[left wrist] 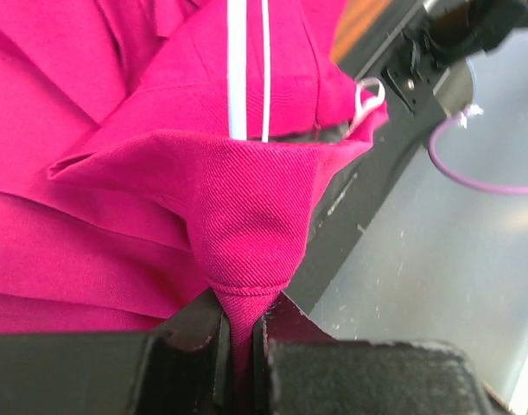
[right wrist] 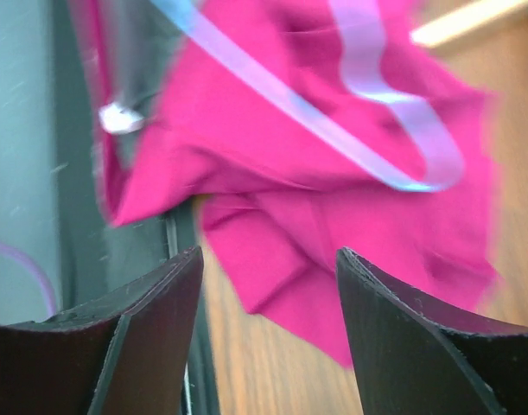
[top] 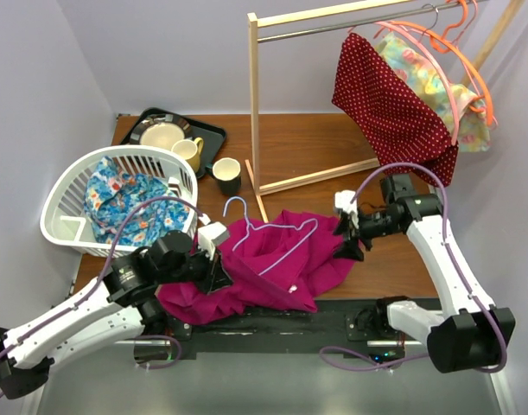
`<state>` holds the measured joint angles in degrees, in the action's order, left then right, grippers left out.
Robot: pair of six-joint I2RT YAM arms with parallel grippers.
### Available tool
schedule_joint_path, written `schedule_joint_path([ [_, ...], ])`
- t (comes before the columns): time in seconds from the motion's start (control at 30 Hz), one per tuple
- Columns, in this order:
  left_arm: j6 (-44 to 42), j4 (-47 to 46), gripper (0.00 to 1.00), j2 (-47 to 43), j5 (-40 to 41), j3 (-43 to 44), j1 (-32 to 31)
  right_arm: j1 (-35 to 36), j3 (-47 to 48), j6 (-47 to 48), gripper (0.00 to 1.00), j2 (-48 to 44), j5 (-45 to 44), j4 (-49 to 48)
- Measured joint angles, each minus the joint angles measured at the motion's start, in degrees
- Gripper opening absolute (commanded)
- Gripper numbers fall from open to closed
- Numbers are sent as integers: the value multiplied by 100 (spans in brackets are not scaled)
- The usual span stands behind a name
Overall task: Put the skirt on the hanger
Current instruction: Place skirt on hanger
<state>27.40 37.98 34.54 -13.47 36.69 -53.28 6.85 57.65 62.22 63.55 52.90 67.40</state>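
Note:
A magenta skirt (top: 276,272) lies crumpled on the wooden table near its front edge. A lavender wire hanger (top: 285,251) rests on top of it, hook toward the basket. My left gripper (top: 219,270) is at the skirt's left side, shut on a fold of its hem (left wrist: 242,324), and the cloth (left wrist: 246,190) is tented up around two hanger wires (left wrist: 238,69). My right gripper (top: 350,239) stands open just off the skirt's right edge. In the right wrist view, its fingers (right wrist: 268,268) hold nothing, with skirt (right wrist: 333,199) and hanger (right wrist: 376,156) beyond.
A white laundry basket (top: 125,153) with blue floral cloth stands at the left. Behind it are a black tray (top: 213,130) with a plate and yellow mug, and a dark mug (top: 226,175). A wooden rack (top: 254,104) carries a red dotted garment (top: 393,112) on a pink hanger.

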Motion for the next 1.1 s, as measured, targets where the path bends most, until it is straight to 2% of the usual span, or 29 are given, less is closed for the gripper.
schedule_joint_path([
  [0.07,188,-26,0,-52,162,-37,0,339,-293,413,66,-35,122,155],
  [0.13,339,-59,0,-94,273,-85,0,837,-765,455,70,-79,120,-83],
  [0.3,726,-310,0,-267,481,-310,0,2068,-1733,-518,73,-719,-361,-1303],
  [0.4,809,-476,0,-448,470,-466,0,2538,-1755,-1130,71,-859,-651,-2017],
  [0.57,826,-682,0,-658,407,-610,0,3388,-1744,-2188,72,-490,-1375,-3051],
  [0.73,903,-761,0,-776,409,-660,0,4476,-1740,-2876,80,-162,-2076,-3593],
  [0.77,905,-763,0,-804,411,-660,0,4586,-1738,-2955,81,-127,-2092,-3626],
  [0.8,903,-767,0,-824,415,-660,0,4656,-1722,-3023,88,-105,-2109,-3633],
  [0.83,903,-769,0,-833,426,-660,0,4682,-1705,-3058,91,-92,-2129,-3630],
  [0.97,901,-767,0,-837,514,-658,0,4795,-1620,-3185,95,-85,-2269,-3663],
  [1.1,896,-706,0,-868,627,-590,0,4983,-1694,-3176,98,-50,-2809,-3873],
])
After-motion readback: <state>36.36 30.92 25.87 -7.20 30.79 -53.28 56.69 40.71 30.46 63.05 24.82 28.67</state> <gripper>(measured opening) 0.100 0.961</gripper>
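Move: The skirt's loose waistband edge, with its white loop, lies about 12 cm to the right hand's left, 8 cm back and roughly 10 cm below it. The blue hanger's middle is some 14 cm left of that hand, 1 cm ahead and 7 cm lower, and the rack's foot bar lies about 14 cm ahead, 4 cm left, 12 cm lower. From the left hand, that loop edge is some 15 cm right, level fore and aft, and about 2 cm lower. The left fingers keep their pinch on the skirt, that hand turning only about 10 degrees counter-clockwise and easing 1–2 cm forward. The right hand first swoops back, down and left, then mostly left across the skirt to the loose waistband edge, roughly 16 cm in all; it turns some 15 degrees counter-clockwise, its fingers tip further down, and they spread from two-thirds to nearly wide open around that edge, not yet closing. ##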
